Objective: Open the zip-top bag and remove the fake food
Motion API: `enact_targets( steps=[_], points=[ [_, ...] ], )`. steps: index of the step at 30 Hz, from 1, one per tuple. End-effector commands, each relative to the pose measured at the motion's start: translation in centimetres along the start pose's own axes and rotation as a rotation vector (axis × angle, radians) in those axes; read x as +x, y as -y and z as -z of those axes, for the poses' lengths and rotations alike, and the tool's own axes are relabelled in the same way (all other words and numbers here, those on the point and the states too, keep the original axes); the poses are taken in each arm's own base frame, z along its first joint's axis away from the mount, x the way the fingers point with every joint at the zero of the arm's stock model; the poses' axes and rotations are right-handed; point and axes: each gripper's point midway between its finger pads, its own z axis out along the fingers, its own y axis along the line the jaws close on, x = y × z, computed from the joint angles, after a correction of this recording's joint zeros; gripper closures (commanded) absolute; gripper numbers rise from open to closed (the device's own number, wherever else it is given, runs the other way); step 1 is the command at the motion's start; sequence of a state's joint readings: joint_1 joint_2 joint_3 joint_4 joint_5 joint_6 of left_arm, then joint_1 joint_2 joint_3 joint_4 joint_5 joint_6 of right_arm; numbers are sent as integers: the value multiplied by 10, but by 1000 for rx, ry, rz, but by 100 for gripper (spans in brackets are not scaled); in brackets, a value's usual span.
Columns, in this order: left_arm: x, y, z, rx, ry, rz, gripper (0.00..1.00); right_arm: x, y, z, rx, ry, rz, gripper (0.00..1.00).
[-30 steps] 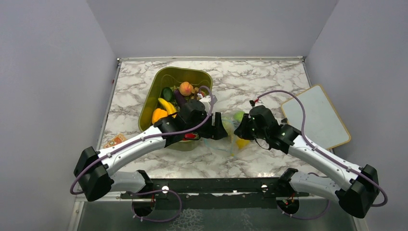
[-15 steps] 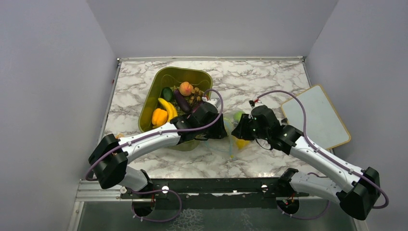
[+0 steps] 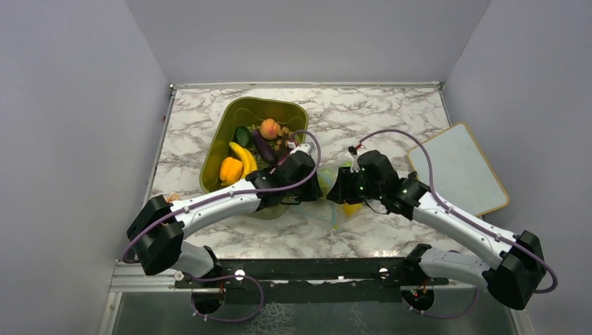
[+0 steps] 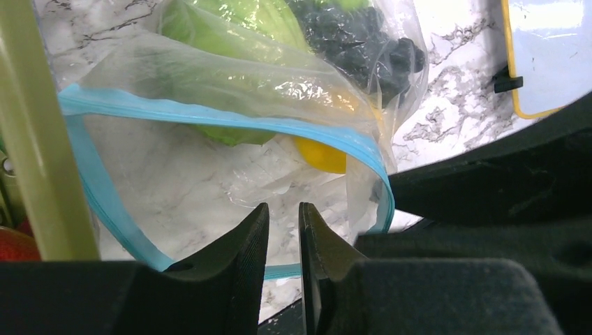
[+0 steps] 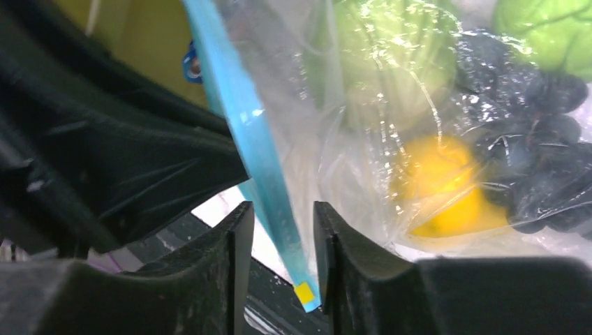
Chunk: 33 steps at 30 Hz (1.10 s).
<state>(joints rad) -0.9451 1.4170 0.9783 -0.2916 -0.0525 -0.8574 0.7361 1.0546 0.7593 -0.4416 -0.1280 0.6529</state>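
Note:
The zip-top bag (image 3: pixel 334 213) lies on the marble between both grippers, its blue-teal strip (image 4: pixel 209 124) parted into a loop. Inside it sits fake food: a light green piece (image 4: pixel 237 28), a dark purple bumpy piece (image 4: pixel 363 42) and a yellow piece (image 5: pixel 447 199). My left gripper (image 4: pixel 284 206) is at the bag's mouth with its jaws nearly together. A narrow gap remains, and the near strip crosses behind it. My right gripper (image 5: pixel 277 204) faces it and stands open astride the strip's end (image 5: pixel 279 209), without pinching it. In the top view the left gripper (image 3: pixel 322 188) and right gripper (image 3: pixel 336 190) almost meet.
An olive-green bin (image 3: pixel 230 118) behind the left arm holds a banana bunch (image 3: pixel 244 155), an orange bell pepper (image 3: pixel 230 168), a peach and other toy produce. A white board with a yellow rim (image 3: pixel 457 167) lies at the right. The bin's wall (image 4: pixel 35 139) is close on the left.
The left gripper's jaws have narrowed at the bag's mouth. The right gripper's jaws have opened off the strip, and the right arm has shifted left toward the left gripper.

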Motion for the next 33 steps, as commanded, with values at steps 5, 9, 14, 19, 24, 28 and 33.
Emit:
enact_targets(
  steps=[5,9,14,19,24,28,33],
  points=[
    [-2,-11,12,-41,40,2,76,-39,11,-1,139,97,43,82],
    [-3,-8,9,-32,40,6,69,-41,14,5,159,114,42,99],
    [-11,7,0,12,49,-1,48,-36,10,14,120,121,17,99],
    [-14,9,-18,-6,48,7,35,-34,2,23,66,149,-10,99],
    [-20,12,-26,-10,97,25,30,-34,2,27,73,147,-20,99],
    [-27,9,-34,-37,160,35,25,-33,2,29,71,149,-31,99],
    [-31,3,-43,-97,255,63,20,-32,2,27,69,146,-41,99]
  ],
)
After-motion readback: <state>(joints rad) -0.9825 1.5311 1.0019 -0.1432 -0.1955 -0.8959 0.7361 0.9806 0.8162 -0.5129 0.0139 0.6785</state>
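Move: The zip-top bag's open mouth is right at the left fingertips, its middle about 2 cm below and 1 cm to their left, level fore and aft. From the left hand, the big green cabbage is some 4 cm ahead and 8 cm down, and the yellow pepper 2 cm back, 8 cm right and about as low. The right hand's open fingers straddle the blue zip rim, 1 cm ahead of them; black grapes are about 3 cm ahead and 8 cm right of that hand, 8 cm below. Forward about 3 cm along the blue rim goes the right hand, shutting to pinch it, then lifting some 2 cm while easing back and to the right, keeping its grip. The left hand first drifts a centimetre left, then spreads its fingers wide inside the mouth as it works right and forward about 3 cm each, dipping slightly, with the film over its fingertips. ##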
